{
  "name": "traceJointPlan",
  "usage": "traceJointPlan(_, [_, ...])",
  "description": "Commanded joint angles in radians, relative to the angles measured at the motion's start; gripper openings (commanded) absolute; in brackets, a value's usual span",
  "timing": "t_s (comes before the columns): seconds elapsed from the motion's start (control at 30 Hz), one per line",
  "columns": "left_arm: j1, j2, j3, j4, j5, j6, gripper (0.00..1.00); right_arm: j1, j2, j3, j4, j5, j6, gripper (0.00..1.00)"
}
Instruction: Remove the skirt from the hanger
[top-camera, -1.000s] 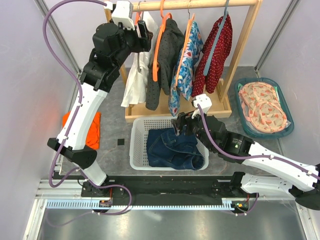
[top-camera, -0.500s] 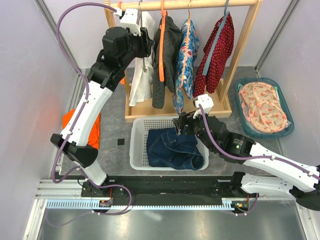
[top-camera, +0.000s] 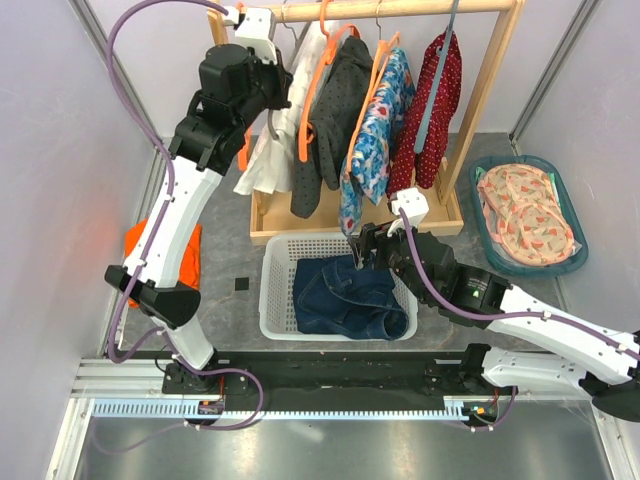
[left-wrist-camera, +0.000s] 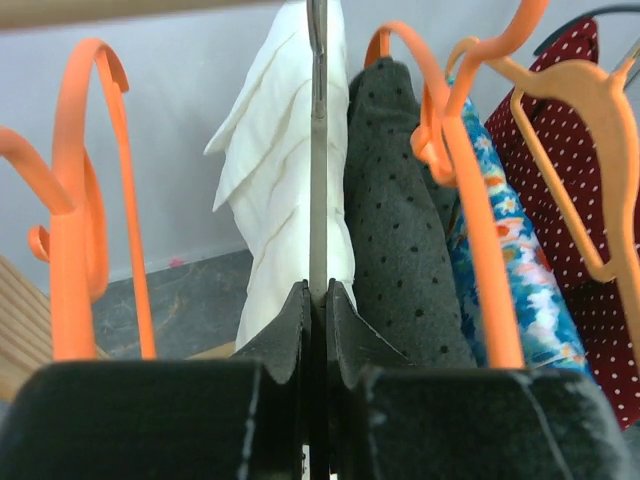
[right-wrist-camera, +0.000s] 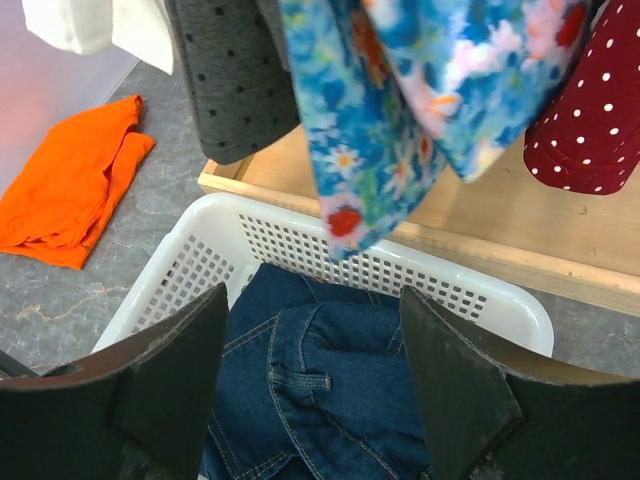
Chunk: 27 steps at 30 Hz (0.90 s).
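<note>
A white pleated skirt (top-camera: 268, 160) hangs on a thin grey metal hanger (left-wrist-camera: 317, 150) at the left end of the wooden rail (top-camera: 400, 8). My left gripper (top-camera: 272, 78) is up at the rail, shut on that hanger's wire; in the left wrist view the wire runs straight up from between the closed jaws (left-wrist-camera: 317, 300), with the skirt (left-wrist-camera: 275, 190) behind it. My right gripper (top-camera: 362, 250) is open and empty, hovering over the denim (right-wrist-camera: 330, 400) in the white basket (top-camera: 275, 290).
On the rail to the right hang a dark dotted garment (top-camera: 325, 130) on an orange hanger, a blue floral one (top-camera: 375, 140) and a red dotted one (top-camera: 435, 100). An orange cloth (top-camera: 165, 255) lies at the left. A teal tub (top-camera: 530, 215) stands at the right.
My left gripper shifted at the rail with the hanger; the white skirt and neighbouring garments swung and now tilt out to the lower left. The right arm has not moved.
</note>
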Motion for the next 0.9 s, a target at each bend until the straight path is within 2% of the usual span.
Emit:
traceJointPlan(0.0, [0.001,-0.006,0.182,0.084,0.016,0.05,0.02,-0.002,-0.023,-0.005,0.019,0.011,0.007,0.75])
traceJointPlan(0.13, [0.001,-0.034,0.235,0.079,0.016,0.07,0.02,-0.002,-0.029,-0.005,0.025,0.009,0.007,0.74])
traceJointPlan(0.23, [0.001,-0.08,0.199,0.073,0.034,0.064,0.02,-0.002,-0.029,0.008,0.029,0.007,-0.001,0.75])
traceJointPlan(0.47, [-0.001,-0.278,-0.021,-0.039,0.054,0.101,0.02,-0.002,-0.002,0.107,0.043,-0.023,-0.031,0.76])
traceJointPlan(0.67, [-0.001,-0.488,-0.184,-0.152,0.101,0.174,0.02,-0.002,0.081,0.251,0.039,-0.032,-0.079,0.89])
traceJointPlan(0.7, [-0.001,-0.512,-0.202,-0.163,0.112,0.184,0.02,-0.002,0.098,0.27,0.051,-0.064,-0.079,0.93])
traceJointPlan(0.87, [-0.001,-0.652,-0.253,-0.23,0.203,0.201,0.02,0.0,0.13,0.299,0.175,-0.241,-0.023,0.98])
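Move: The left hand is already shut on the near side of the metal hanger. The white skirt hangs under it, its middle some 6 cm ahead, level sideways and 15 cm below. The rail passes 10 cm ahead and 8 cm above; the empty orange hanger is about 3 cm ahead, 8 cm left, and the grey skirt 7 cm ahead, 9 cm right. From the right hand, the white skirt is roughly 25 cm ahead, 13 cm left. Keeping its pinch on the metal hanger, the left hand first rises about 4 cm to lift the hook off the rail, then draws the hanger back some 18 cm and 8 cm left, away from the rail, picking up speed. Late on, the empty right hand rises about 9 cm, drifts left towards the white skirt and opens wider. ##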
